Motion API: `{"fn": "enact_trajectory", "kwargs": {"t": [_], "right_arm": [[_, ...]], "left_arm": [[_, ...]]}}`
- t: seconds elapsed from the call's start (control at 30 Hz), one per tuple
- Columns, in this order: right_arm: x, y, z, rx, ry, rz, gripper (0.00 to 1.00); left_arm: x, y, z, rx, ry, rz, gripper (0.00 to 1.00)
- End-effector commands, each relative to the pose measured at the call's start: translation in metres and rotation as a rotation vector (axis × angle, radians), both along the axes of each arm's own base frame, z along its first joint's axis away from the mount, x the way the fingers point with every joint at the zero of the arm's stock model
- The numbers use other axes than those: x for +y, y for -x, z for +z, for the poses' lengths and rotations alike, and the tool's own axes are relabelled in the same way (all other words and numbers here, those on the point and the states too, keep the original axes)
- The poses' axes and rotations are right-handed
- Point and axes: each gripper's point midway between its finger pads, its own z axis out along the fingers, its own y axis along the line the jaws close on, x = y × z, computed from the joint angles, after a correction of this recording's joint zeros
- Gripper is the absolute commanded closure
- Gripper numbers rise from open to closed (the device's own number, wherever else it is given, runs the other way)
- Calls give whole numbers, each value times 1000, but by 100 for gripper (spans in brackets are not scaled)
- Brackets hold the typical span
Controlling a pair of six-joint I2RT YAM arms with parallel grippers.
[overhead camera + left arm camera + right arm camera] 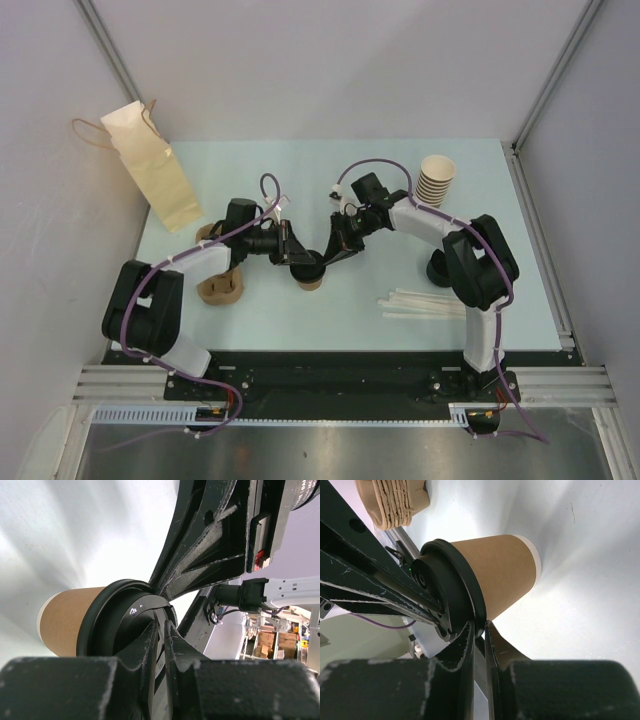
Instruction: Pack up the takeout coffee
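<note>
The takeout coffee (309,274), a tan-brown paper cup with a black lid, stands at the table's middle between both grippers. In the left wrist view the cup (65,621) and its lid (112,615) lie just beyond my left gripper (161,625). Its jaws are nearly together and the tips rest against the lid's top. In the right wrist view my right gripper (479,626) is shut on the rim of the lid (451,587) at the cup's (500,570) upper edge. Seen from the top view, the left gripper (293,256) and right gripper (334,256) meet over the lid.
A paper bag (155,172) lies at the back left. A stack of lidless cups (436,180) stands at the back right. Brown cup carriers (221,288) sit under the left arm and show in the right wrist view (395,500). White stirrers (425,303) lie at the front right.
</note>
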Motion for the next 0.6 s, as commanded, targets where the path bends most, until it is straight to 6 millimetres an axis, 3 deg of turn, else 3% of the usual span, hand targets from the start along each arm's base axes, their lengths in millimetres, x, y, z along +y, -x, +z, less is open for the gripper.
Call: {"fn": "enact_trajectory", "kwargs": {"t": [0.0, 0.4, 0.57], "right_arm": [[-7, -12, -32, -43, 70, -15, 100], [-5, -12, -27, -35, 50, -15, 100], [-5, -12, -22, -38, 36, -15, 100]], "left_arm": [[3, -9, 8, -74, -20, 24, 83], [-4, -1, 78, -226, 110, -21, 67], [17, 1, 78, -219, 61, 32, 58]]}}
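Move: The lid, already on the coffee cup, lies right under the left fingertips, its middle about 1 cm below and 1 cm back; from the right fingertips, at its right rim, the middle is roughly 4 cm left and 1 cm back. From the left hand, the cardboard carrier stands some 23 cm left and 3 cm ahead, and the straws lie about 30 cm right and 6 cm back, both on the table well below. The lid is freed from the left hand, whose fingertips come off its top as that hand rises almost straight up, slowly at first and then faster, about 5 cm in all. The left fingers part from nearly shut to roughly a third open while the wrist rolls some 10 degrees. The right hand stays put, its nearly shut fingertips still against the lid's right rim. ##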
